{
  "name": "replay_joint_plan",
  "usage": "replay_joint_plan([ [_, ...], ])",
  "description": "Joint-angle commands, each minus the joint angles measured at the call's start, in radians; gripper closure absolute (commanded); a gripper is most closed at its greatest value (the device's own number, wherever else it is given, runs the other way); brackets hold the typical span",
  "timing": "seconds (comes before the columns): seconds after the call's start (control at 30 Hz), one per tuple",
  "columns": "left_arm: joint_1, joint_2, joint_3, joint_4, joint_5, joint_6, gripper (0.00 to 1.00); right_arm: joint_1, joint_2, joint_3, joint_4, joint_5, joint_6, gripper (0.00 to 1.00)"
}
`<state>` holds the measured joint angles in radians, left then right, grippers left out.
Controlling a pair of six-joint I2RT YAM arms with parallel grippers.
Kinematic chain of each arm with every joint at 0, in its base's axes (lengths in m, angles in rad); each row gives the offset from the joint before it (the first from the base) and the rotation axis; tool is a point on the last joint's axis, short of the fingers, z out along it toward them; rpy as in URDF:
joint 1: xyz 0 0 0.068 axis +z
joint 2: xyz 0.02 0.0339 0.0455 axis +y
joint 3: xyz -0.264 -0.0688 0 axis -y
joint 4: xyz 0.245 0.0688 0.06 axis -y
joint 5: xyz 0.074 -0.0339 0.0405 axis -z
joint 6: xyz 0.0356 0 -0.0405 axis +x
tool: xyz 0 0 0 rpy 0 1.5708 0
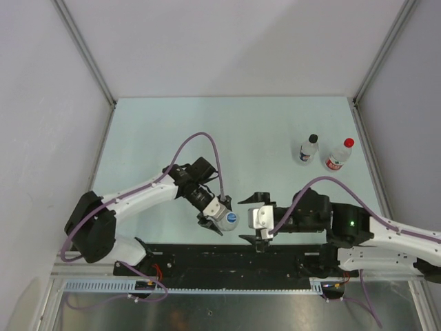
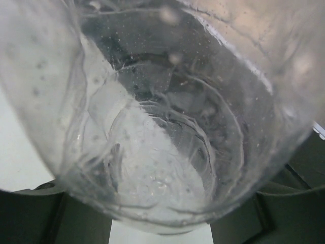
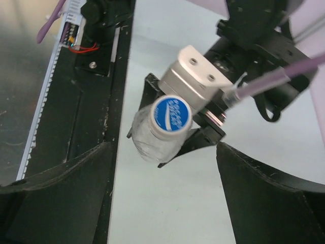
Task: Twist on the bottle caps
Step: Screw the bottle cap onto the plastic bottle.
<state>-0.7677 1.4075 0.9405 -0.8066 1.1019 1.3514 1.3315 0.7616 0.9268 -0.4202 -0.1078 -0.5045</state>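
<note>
My left gripper (image 1: 222,219) is shut on a clear bottle (image 1: 225,219), held on its side near the table's front edge. The bottle's body (image 2: 152,152) fills the left wrist view between the dark fingers (image 2: 45,213). A whitish cap with a blue logo (image 3: 171,114) sits on the bottle's neck and faces my right gripper (image 3: 162,203). That gripper (image 1: 253,218) is open just right of the cap, apart from it, with nothing between its fingers (image 3: 61,188). At the back right stand a black-capped bottle (image 1: 309,149) and a red-capped bottle (image 1: 339,155) with a red-and-white label.
A black base rail (image 1: 227,258) runs along the near edge under both grippers. Metal frame posts (image 1: 365,76) and grey walls close in the pale table (image 1: 207,124) at the back and sides.
</note>
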Motion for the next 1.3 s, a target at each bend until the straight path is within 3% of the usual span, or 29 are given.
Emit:
replay_joint_plan([
  [0.0, -0.006, 0.037, 0.049, -0.068, 0.018, 0.073, 0.46, 0.003, 0.043, 0.050, 0.053, -0.103, -0.057, 0.14],
  [0.17, -0.011, 0.058, 0.068, -0.096, 0.015, 0.099, 0.46, 0.000, 0.063, 0.053, 0.094, -0.117, -0.056, 0.18],
  [0.6, -0.012, 0.055, 0.079, -0.129, -0.009, 0.135, 0.47, -0.011, 0.101, 0.076, 0.092, -0.117, 0.022, 0.49],
  [0.83, -0.012, 0.053, 0.100, -0.136, -0.040, 0.131, 0.47, -0.011, 0.110, 0.084, 0.076, -0.101, 0.051, 0.58],
  [1.1, -0.009, 0.005, 0.120, -0.144, -0.069, 0.145, 0.48, -0.010, 0.118, 0.085, 0.026, -0.019, 0.076, 0.59],
  [1.27, -0.002, -0.001, 0.140, -0.145, -0.059, 0.123, 0.48, -0.008, 0.121, 0.085, 0.019, 0.052, 0.105, 0.71],
])
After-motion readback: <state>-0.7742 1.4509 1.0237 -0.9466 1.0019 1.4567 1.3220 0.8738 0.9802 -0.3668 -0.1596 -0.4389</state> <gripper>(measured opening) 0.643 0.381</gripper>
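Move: The bottle cap already sits on the plastic bottle held in the left gripper, about 4 cm to the right hand's left, level fore and aft and some 1 cm below. The black-capped bottle stands roughly 21 cm right, 20 cm ahead and 18 cm below; the red-capped one is 10 cm farther right of it and 2 cm nearer the bases. From the left hand the cap is about 5 cm right, 8 cm up and level fore and aft. The right hand eases about 3 cm left onto the cap, fingers closing around its rim; left keeps the bottle. ##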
